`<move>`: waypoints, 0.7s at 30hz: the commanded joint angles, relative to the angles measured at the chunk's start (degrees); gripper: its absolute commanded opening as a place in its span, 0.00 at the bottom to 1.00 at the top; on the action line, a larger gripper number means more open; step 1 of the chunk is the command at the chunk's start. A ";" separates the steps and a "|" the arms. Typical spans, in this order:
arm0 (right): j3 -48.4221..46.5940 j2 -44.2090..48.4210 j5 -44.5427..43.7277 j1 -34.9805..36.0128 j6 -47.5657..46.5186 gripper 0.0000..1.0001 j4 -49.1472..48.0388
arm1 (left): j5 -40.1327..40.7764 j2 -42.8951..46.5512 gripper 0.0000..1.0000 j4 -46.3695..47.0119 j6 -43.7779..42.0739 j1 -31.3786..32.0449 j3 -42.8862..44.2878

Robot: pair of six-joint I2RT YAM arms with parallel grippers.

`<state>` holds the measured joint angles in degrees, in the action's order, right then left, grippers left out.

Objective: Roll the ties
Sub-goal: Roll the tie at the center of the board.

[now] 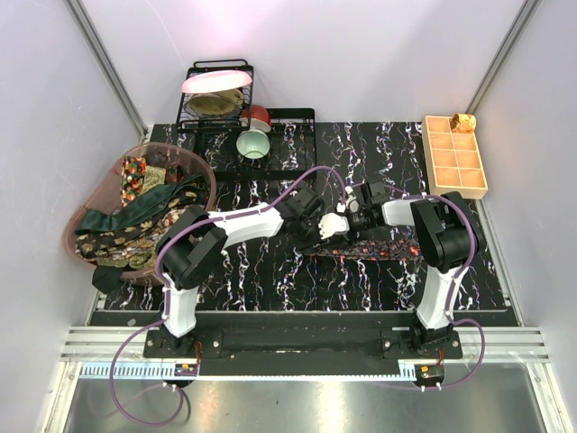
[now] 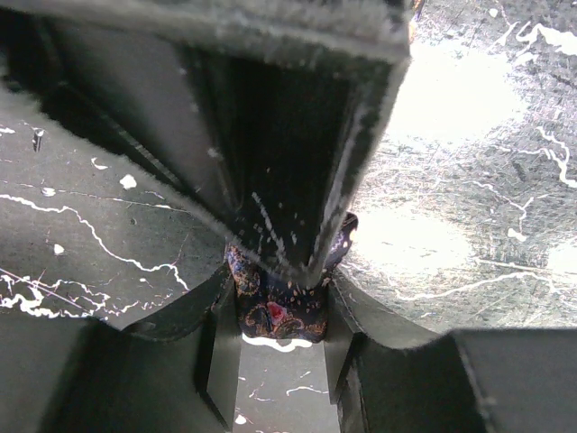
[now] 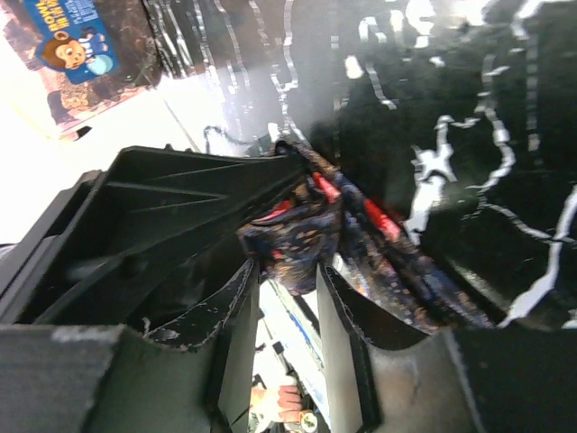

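A dark tie [image 1: 383, 247] with red and gold pattern lies across the black marbled mat, right of the middle. Both grippers meet at its left end. My left gripper [image 1: 323, 227] is part open around a bunched end of the tie [image 2: 270, 316], which fills the gap of the left gripper [image 2: 281, 299]. From the opposite side my right gripper [image 1: 348, 218] is closing on the same bunch; in the right wrist view the tie [image 3: 302, 236] sits between the tips of the right gripper [image 3: 288, 271] and trails off to the right. More ties [image 1: 135, 225] are heaped in the pink basket.
The pink basket [image 1: 171, 147] stands at the left edge of the mat. A wire dish rack [image 1: 216, 108] with plates and a green bowl [image 1: 253, 144] are at the back. A tan gridded tray [image 1: 455, 149] lies at the back right.
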<state>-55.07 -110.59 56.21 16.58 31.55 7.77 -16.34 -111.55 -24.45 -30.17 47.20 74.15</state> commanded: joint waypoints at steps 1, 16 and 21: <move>-2.15 -0.95 -0.92 1.00 -0.88 0.37 -0.04 | 0.78 -2.36 0.38 -3.15 -1.03 0.17 -0.32; -4.52 -1.83 -7.68 1.61 -6.67 0.00 9.98 | -5.17 0.10 0.56 -1.40 0.11 -2.45 -0.85; -5.57 -2.97 -12.16 1.35 -8.17 0.00 13.84 | -10.29 4.23 0.63 3.87 0.73 -4.13 -2.78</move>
<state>-58.83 -111.98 50.26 17.63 26.48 16.64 -21.43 -111.48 -23.75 -29.95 44.73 73.32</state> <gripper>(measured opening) 0.018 0.616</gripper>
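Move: The partly rolled tie sits squeezed between the left fingers, practically at that hand's point, perhaps 1 cm below it. From the right hand, which reaches in leftward with its fingers half open, the roll lies about 2 cm to the left and 2 cm down. The unrolled length runs off to the right, its middle some 14 cm right of the left hand. The green bowl stands roughly 24 cm ahead and 15 cm left of the left hand. The right fingers shut completely and pinch the near edge of the roll while that hand sinks about 1.5 cm in all, its fingertips tipping some 5 to 10 degrees further down. Once they are closed, the left hand, staying almost in place, opens its fingers by about a quarter of their range to slacken its squeeze on the roll's sides. ##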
